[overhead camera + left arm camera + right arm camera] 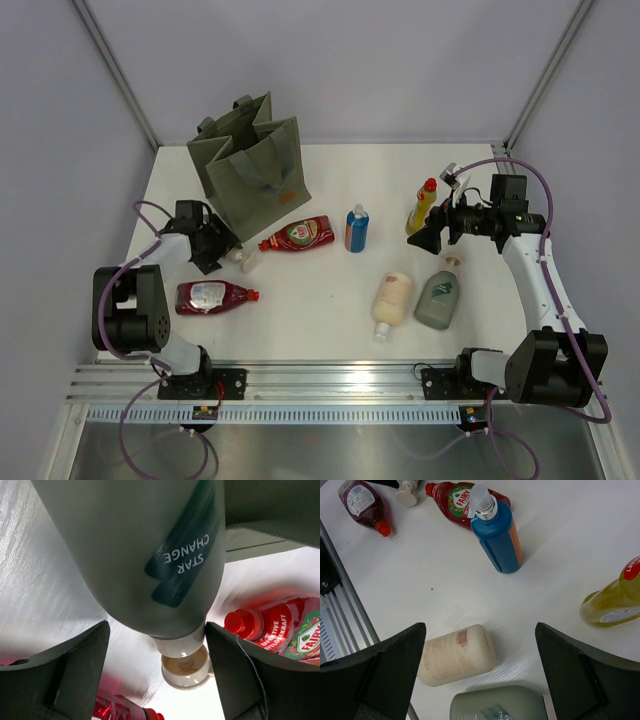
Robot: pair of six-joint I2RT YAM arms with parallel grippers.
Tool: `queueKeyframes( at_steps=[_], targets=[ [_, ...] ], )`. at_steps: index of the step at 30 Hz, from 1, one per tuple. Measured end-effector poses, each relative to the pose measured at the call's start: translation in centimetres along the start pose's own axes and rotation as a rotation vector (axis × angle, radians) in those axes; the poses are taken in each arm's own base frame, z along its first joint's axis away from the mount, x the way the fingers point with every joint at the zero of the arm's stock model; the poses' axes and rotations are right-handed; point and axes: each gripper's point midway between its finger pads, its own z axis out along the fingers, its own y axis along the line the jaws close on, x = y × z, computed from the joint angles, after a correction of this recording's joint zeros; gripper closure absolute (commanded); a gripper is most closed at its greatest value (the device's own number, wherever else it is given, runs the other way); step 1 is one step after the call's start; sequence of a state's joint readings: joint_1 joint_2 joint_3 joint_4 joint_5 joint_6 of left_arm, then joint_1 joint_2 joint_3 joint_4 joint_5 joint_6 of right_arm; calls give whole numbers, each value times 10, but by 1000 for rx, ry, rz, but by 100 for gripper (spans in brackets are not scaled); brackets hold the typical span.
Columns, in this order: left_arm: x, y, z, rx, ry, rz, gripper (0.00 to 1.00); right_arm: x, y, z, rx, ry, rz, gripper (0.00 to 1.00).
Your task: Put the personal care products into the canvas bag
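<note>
The olive canvas bag (250, 160) stands at the back left. My left gripper (215, 245) (156, 635) straddles a grey-green bottle (140, 555) just in front of the bag. It is open: the right finger touches the bottle's shoulder and the left finger stands apart. The bottle's beige pump (245, 260) pokes out. My right gripper (430, 235) (480, 630) hangs open over the lying cream bottle (392, 298) (455, 655) and a second grey-green bottle (439, 297) (495, 705), with nothing between its fingers.
Two dark red bottles (298, 235) (213, 296) lie near the left arm. A blue bottle (356, 228) stands mid-table. A yellow red-capped bottle (422, 205) stands just behind the right gripper. The metal rail (330, 380) runs along the near edge.
</note>
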State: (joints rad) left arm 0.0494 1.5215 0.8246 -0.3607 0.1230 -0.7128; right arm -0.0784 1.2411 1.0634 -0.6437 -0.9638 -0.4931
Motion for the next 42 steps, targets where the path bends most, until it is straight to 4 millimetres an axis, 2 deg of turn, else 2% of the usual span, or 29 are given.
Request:
queueKeyframes(
  at_steps=[3, 7, 8, 11, 12, 14, 15, 20, 23, 26, 30, 32, 34, 42],
  targets=[
    [-3, 0, 6, -3, -10, -13, 25, 1, 1, 0, -6, 1, 4, 0],
    [-9, -5, 17, 2, -14, -37, 38, 1, 3, 1, -17, 0, 5, 0],
    [-10, -6, 18, 3, -15, -40, 38, 1, 3, 1, -19, 1, 7, 0],
    [-16, -9, 24, 7, -24, -44, 65, 2, 3, 1, -24, 1, 7, 0],
    [-20, -12, 25, 19, -36, -38, 79, 2, 3, 1, -25, 1, 8, 0],
    [-23, -13, 27, 21, -50, -28, 96, 2, 3, 1, -26, 2, 9, 1],
    [-23, -13, 26, 20, -51, -27, 100, 2, 3, 1, -26, 2, 9, 1],
    [-18, 3, 14, -20, -84, -4, 100, 3, 3, 2, -29, 5, 13, 1],
    [-11, 19, -12, -57, -132, 6, 100, 4, 3, 2, -32, 8, 19, 1],
    [-12, 25, -48, -42, -230, 18, 100, 6, 4, 3, -35, 12, 25, 0],
    [-24, 16, -100, 52, -404, 77, 100, 6, 4, 3, -36, 13, 28, 1],
    [-20, 14, -116, 94, -433, 112, 100, 7, 4, 3, -38, 14, 31, 0],
    [-16, 9, -132, 137, -465, 157, 100, 7, 5, 3, -43, 14, 34, 0],
    [-27, -10, -176, 208, -551, 227, 100, 8, 4, 4, -45, 18, 40, 0]
  ],
)
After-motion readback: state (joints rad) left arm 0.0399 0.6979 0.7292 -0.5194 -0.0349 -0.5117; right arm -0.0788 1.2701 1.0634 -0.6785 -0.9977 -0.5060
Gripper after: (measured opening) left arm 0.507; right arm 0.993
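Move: The grey-green pump bottle lies with its collar between the left hand's open fingers, its middle about 4 cm ahead, 3 cm left and 1 cm below. The canvas bag stands some 12 cm ahead and 8 cm right of that hand, its middle 10 cm higher; the Fairy bottle lies 18 cm right and 4 cm ahead, the dark red bottle 11 cm back and 4 cm left. From the right hand the pump bottle is roughly 50 cm left, 3 cm ahead and 19 cm below. The left fingers close around the pump bottle's collar after the hand slides about 3.5 cm forward along it, sinking a centimetre. Keeping that grip, the hand draws back some 10 cm and a little left while rising about 17 cm, and tips its fingers up towards forward by roughly 30 degrees, with a slight roll, left side up. ##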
